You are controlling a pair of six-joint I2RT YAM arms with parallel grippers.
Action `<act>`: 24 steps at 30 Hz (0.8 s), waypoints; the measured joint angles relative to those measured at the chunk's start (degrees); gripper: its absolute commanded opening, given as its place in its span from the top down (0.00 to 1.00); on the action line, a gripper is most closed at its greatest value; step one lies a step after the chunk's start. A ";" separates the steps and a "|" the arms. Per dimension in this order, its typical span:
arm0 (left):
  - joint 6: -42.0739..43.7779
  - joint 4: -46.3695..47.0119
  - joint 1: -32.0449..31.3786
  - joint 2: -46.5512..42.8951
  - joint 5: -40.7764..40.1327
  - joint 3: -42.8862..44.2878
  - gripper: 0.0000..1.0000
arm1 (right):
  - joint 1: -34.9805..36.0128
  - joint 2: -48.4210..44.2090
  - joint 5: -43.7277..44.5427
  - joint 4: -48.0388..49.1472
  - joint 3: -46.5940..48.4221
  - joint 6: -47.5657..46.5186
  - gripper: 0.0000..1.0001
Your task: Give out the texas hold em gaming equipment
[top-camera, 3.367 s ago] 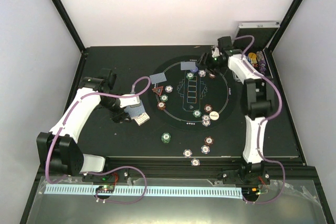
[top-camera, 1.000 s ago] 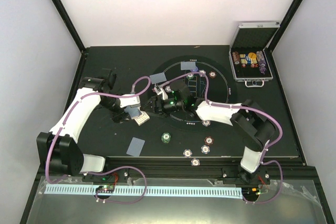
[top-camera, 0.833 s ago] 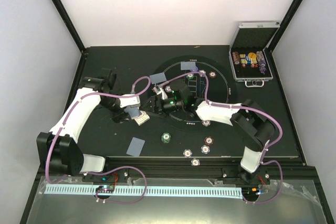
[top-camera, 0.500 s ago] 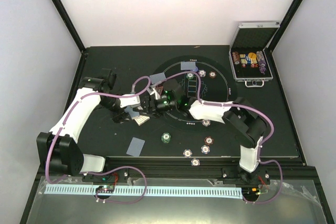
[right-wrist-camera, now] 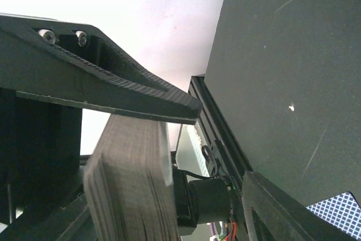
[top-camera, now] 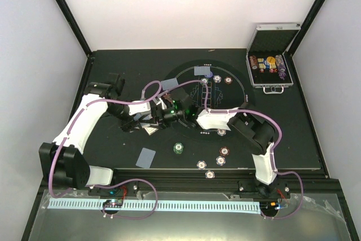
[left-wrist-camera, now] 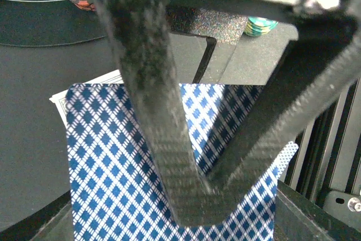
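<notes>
My left gripper (top-camera: 148,123) is shut on a deck of blue-backed cards (top-camera: 151,128) left of the round mat (top-camera: 240,97). In the left wrist view its fingers stand at the deck's two sides. My right gripper (top-camera: 160,114) reaches across the mat to the deck. In the right wrist view its jaws stand open (right-wrist-camera: 220,145), with my left gripper's finger (right-wrist-camera: 113,91) over the deck's edge (right-wrist-camera: 130,190). Single cards lie at the front left (top-camera: 148,157) and on the mat (top-camera: 171,84) (top-camera: 202,71). The red marker and white button are hidden.
A green chip (top-camera: 179,148) and red-brown chips (top-camera: 224,152) (top-camera: 210,174) lie near the front. More chips (top-camera: 228,80) sit at the mat's far side. The open silver case (top-camera: 269,60) with chip rolls stands at the back right.
My right arm swung from the case across the mat leftwards to the deck held by my left gripper. A card has appeared at the front left. The left arm stayed still.
</notes>
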 measured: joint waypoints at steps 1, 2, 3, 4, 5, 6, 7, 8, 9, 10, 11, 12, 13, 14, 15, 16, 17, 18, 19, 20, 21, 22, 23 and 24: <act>0.00 -0.09 0.00 0.00 0.09 0.04 0.98 | -0.13 0.00 -0.02 0.74 -0.39 0.31 0.43; 0.00 -0.09 0.00 0.02 0.09 0.04 0.99 | -0.33 0.00 -0.11 1.51 -0.98 0.55 0.44; 0.00 -0.09 0.00 0.02 0.07 0.04 0.98 | -0.61 0.00 -0.24 2.43 -1.57 0.85 0.44; 0.00 -0.07 0.00 0.07 0.07 0.04 0.98 | -0.92 -0.09 -0.50 3.48 -2.27 1.03 0.44; 0.00 0.00 -0.07 0.11 0.11 0.04 0.99 | -1.16 -0.33 -0.57 4.09 -2.82 1.09 0.45; 0.00 -0.02 -0.07 0.11 0.11 0.04 0.99 | -1.44 -0.70 -0.66 4.57 -3.43 1.07 0.46; 0.00 -0.07 -0.04 0.11 0.09 0.04 0.98 | -1.68 -1.07 -0.70 4.72 -3.89 0.98 0.48; 0.00 -0.04 -0.04 0.11 0.11 0.04 0.98 | -1.95 -1.55 -0.72 4.70 -4.33 0.81 0.49; -0.02 0.02 -0.07 0.11 0.13 0.04 0.99 | -2.16 -1.92 -0.72 4.57 -4.61 0.52 0.51; -0.02 0.02 -0.04 0.11 0.11 0.04 0.98 | -2.38 -2.34 -0.70 4.22 -4.81 0.26 0.52; -0.02 0.02 -0.04 0.11 0.11 0.04 0.99 | -2.49 -2.67 -0.66 3.82 -4.92 -0.17 0.54; -0.02 0.00 -0.04 0.11 0.11 0.04 0.99 | -2.58 -3.10 -0.57 3.34 -5.09 -0.44 0.58; -0.02 -0.04 -0.04 0.11 0.11 0.04 0.99 | -2.64 -3.54 -0.50 2.84 -5.22 -0.79 0.61; -0.02 -0.07 -0.04 0.11 0.09 0.04 0.98 | -2.69 -3.96 -0.35 2.43 -5.40 -0.96 0.65; -0.02 -0.09 -0.04 0.11 0.09 0.04 0.99 | -2.75 -4.48 -0.26 1.99 -5.53 -1.25 0.68; -0.02 -0.11 -0.04 0.11 0.09 0.04 0.98 | -2.80 -4.81 -0.15 1.68 -5.57 -1.70 0.71; -0.02 -0.09 -0.02 0.11 0.07 0.04 0.98 | -2.84 -5.11 -0.02 1.55 -5.62 -1.84 0.74; -0.02 -0.09 -0.02 0.11 0.07 0.04 0.99 | -2.84 -5.42 0.09 1.36 -5.70 -2.03 0.76; -0.02 -0.09 -0.02 0.13 0.04 0.04 0.98 | -2.84 -5.66 0.13 1.18 -5.75 -2.10 0.78; -0.02 -0.09 0.00 0.13 0.04 0.04 0.98 | -2.86 -5.92 0.20 0.98 -5.77 -2.21 0.81; -0.02 -0.09 0.00 0.13 0.04 0.04 0.98 | -2.86 -6.12 0.26 0.76 -5.77 -2.49 0.82; -0.02 -0.09 0.00 0.13 0.04 0.04 0.98 | -2.86 -6.36 0.39 0.44 -5.77 -2.62 0.83; -0.02 -0.09 0.00 0.13 0.07 0.04 0.98 | -2.86 -6.60 0.55 -0.02 -5.77 -2.75 0.85; 0.00 -0.07 -0.02 0.13 0.09 0.04 0.99 | -2.86 -6.82 0.70 -0.52 -5.77 -2.95 0.86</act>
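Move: The deck sits between the left gripper's pads, its middle about 2 cm to that hand's right. The right gripper's tips already straddle it: its middle lies about 1 cm above and 1 cm right of the right hand. From the right hand, about 14 cm below, a face-up white card lies 2 cm back and 2 cm right, a dealt card 18 cm straight back, and the green chip stack 13 cm back, 15 cm right. Hold the left gripper still, keeping its grip on the deck. With the right gripper's upper finger on the deck's patterned top face, drag the top card to the right by about 3 cm, drifting slightly forward and finishing with a rise of some 2 cm from the dip. As the pull slows, close the right fingers from over half open to nearly shut around the card's projecting end. ##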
